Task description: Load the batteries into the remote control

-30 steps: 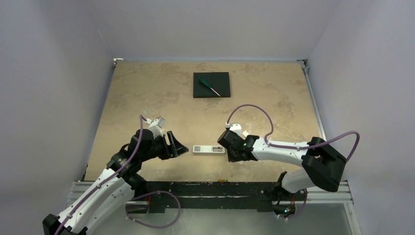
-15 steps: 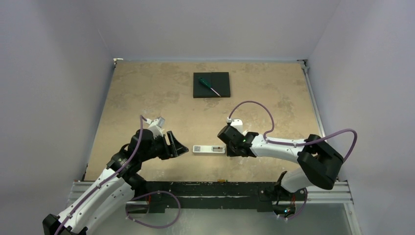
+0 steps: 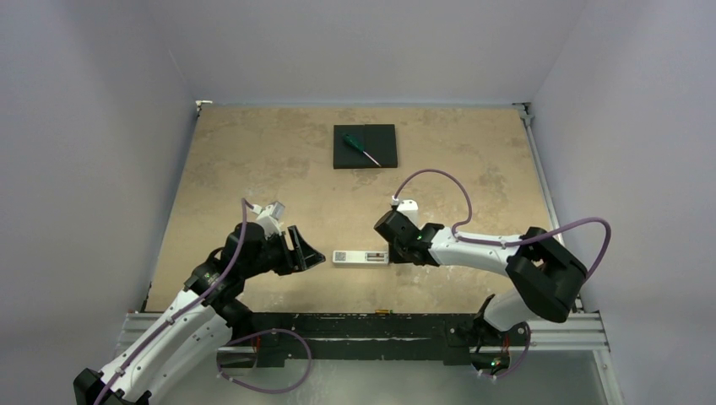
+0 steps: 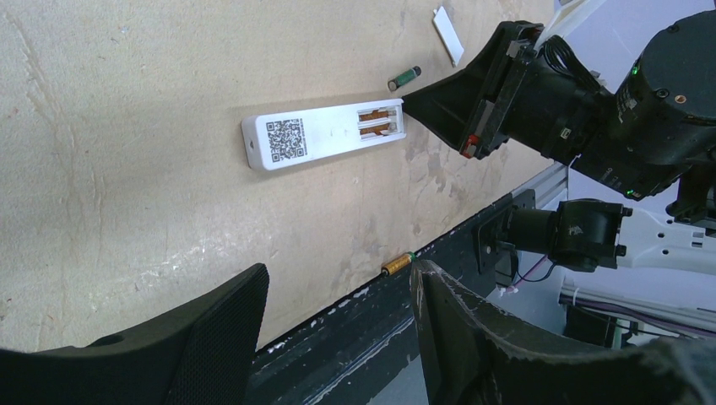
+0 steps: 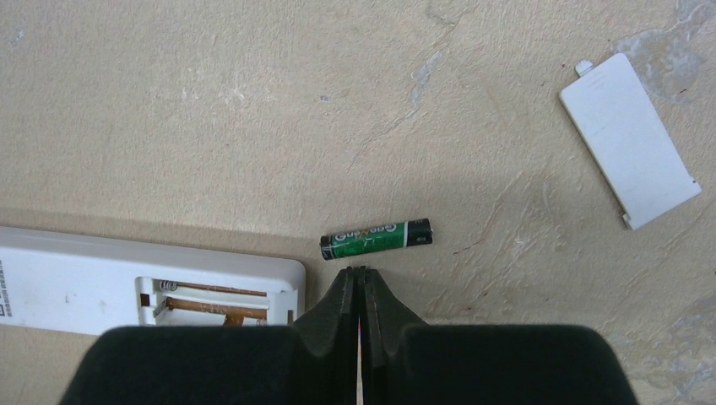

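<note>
The white remote control point(image 3: 360, 257) lies back-up with a QR label and its battery bay open point(image 4: 380, 121). One dark green battery point(image 5: 376, 239) lies on the table just beyond the remote's right end. It also shows in the left wrist view point(image 4: 404, 78). A goldish battery point(image 4: 397, 264) lies at the table's front edge point(image 3: 382, 312). My right gripper point(image 5: 361, 272) is shut and empty, with its tip beside the remote's end corner and just short of the green battery. My left gripper point(image 4: 338, 278) is open and empty, left of the remote point(image 3: 311, 256).
The white cover strip point(image 5: 629, 139) lies flat to the right of the green battery. A black square pad point(image 3: 365, 146) with a green-handled screwdriver point(image 3: 360, 148) sits at the back of the table. The black front rail point(image 4: 439, 278) borders the near edge.
My right wrist has swung away from the near edge and a little left, with the shut fingers staying at the remote's right end. The left arm and the remote have not moved.
</note>
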Robot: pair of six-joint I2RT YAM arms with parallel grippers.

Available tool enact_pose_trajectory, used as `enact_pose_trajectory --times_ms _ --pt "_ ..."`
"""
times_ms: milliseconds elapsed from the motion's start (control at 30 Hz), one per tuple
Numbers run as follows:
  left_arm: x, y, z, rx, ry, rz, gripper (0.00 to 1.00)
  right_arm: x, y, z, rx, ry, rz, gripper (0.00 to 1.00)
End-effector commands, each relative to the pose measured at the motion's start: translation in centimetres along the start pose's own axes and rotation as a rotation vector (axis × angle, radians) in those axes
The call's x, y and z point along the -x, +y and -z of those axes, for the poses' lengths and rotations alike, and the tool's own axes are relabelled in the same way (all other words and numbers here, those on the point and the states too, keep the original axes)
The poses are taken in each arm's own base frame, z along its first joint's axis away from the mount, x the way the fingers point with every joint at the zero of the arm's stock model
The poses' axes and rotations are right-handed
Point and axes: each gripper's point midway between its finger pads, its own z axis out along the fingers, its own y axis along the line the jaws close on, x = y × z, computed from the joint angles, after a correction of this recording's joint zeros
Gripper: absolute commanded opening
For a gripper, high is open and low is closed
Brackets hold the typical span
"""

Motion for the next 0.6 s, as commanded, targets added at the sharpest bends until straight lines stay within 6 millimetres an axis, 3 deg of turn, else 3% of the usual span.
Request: enact_pose_trajectory --times_ms 0,167,367,567 --pt "1.0 -1.0 0.1 -0.038 -0.028 -0.030 0.62 2.6 0.1 0.1 -0.025 -0.067 0.012 0.10" --pt "1.0 -1.1 0.1 -0.039 -0.027 -0.032 0.62 3.9 -0.1 1.5 -0.014 -0.100 0.063 0.19" --pt "0.9 -1.0 0.0 -0.039 -0.023 -0.034 0.62 5.5 -0.4 3.1 -0.001 -0.123 0.191 0.39" --pt "0.8 -1.0 0.0 -0.043 -0.019 -0.034 0.62 6.9 0.3 4.2 0.073 -0.108 0.319 0.49"
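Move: The green battery lies on the table just in front of the right hand's closed fingertips, about 2 cm ahead, 1 cm right and 1 cm below. The remote's middle is some 9 cm left and 1 cm back from that hand; the white battery cover is roughly 7 cm ahead and 9 cm to its right. From the idle left hand the green battery lies about 21 cm right, 4 cm ahead and 11 cm below. The right hand rises about 5 cm, easing some 2.5 cm forward above the green battery while its fingers open halfway. ##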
